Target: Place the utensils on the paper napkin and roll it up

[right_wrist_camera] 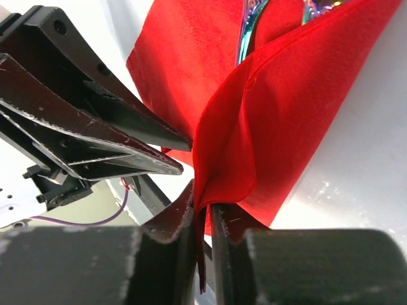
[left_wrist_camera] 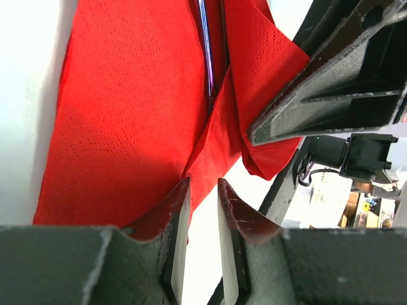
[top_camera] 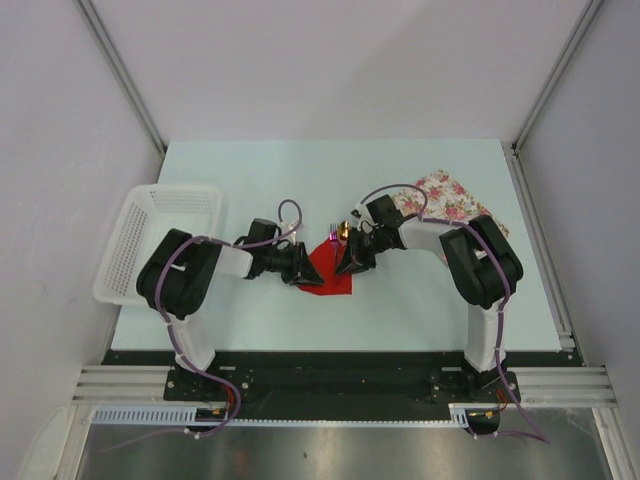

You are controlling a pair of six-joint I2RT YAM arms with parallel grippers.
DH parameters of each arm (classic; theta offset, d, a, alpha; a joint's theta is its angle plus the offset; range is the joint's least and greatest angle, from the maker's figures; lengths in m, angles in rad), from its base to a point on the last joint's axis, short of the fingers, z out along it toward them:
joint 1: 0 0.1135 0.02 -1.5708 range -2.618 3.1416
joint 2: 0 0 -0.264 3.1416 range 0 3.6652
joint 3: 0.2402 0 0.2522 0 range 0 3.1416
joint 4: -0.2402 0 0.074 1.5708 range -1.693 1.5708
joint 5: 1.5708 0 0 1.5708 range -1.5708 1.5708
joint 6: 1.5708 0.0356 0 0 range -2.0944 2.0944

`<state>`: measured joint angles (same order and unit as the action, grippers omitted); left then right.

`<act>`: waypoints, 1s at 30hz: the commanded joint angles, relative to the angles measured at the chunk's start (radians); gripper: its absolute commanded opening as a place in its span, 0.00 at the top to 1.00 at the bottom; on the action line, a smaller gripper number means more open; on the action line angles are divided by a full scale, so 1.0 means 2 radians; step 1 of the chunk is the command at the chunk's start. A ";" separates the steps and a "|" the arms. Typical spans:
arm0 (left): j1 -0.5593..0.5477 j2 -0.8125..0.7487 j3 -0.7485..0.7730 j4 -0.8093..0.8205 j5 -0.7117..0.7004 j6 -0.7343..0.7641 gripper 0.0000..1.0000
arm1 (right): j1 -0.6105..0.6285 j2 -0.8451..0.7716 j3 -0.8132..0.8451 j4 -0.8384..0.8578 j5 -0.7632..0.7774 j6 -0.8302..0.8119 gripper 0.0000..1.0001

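Observation:
The red paper napkin (top_camera: pixel 325 272) lies on the table between my two grippers. The spoon's gold bowl (top_camera: pixel 343 232) and the pink-purple fork (top_camera: pixel 333 231) stick out past its far edge. My right gripper (top_camera: pixel 348 262) is shut on the napkin's right edge (right_wrist_camera: pixel 280 114) and lifts it into a fold over the iridescent handles (right_wrist_camera: pixel 248 32). My left gripper (top_camera: pixel 303 265) is at the napkin's left side, its jaws a little apart with only table showing between them (left_wrist_camera: pixel 203 190). One slim handle (left_wrist_camera: pixel 206 57) lies in the napkin's crease (left_wrist_camera: pixel 127 108).
A white perforated basket (top_camera: pixel 150 235) stands at the left edge of the table. A white floral cloth (top_camera: pixel 445 195) lies at the back right, behind the right arm. The right gripper's fingers (left_wrist_camera: pixel 331 82) hang close over the napkin, facing the left gripper.

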<state>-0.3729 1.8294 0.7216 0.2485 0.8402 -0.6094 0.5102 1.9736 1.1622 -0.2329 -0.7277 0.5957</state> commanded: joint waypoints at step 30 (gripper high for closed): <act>0.048 -0.065 -0.055 0.129 0.039 -0.080 0.39 | -0.007 0.031 -0.020 0.129 -0.061 0.106 0.40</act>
<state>-0.3096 1.7290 0.6334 0.4099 0.8955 -0.7258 0.5007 2.0151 1.1275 -0.0200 -0.8291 0.7803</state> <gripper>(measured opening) 0.635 0.599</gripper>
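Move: The right hand is still pinching the raised right-hand flap of the red napkin right at its pads. The spoon bowl lies about 9 cm ahead of that hand, almost level sideways and 2 cm below; the fork head is just as far ahead, 2 cm farther left. The left hand has the flap some 6 cm to its right and 2 cm ahead, and the middle of the napkin's left part about 3 cm ahead, 2 cm right and 2 cm below. Leftward by nearly 2 cm and about 1 cm forward, the right hand carries the flap across the utensil handles and opens its fingers wide, dipping slightly before rising about 1 cm, its left side tilting up some 10 degrees. The left hand, resting low on the napkin, holds briefly, then lifts off about 3.5 cm, drifting slightly left and forward as its fingers spread. ##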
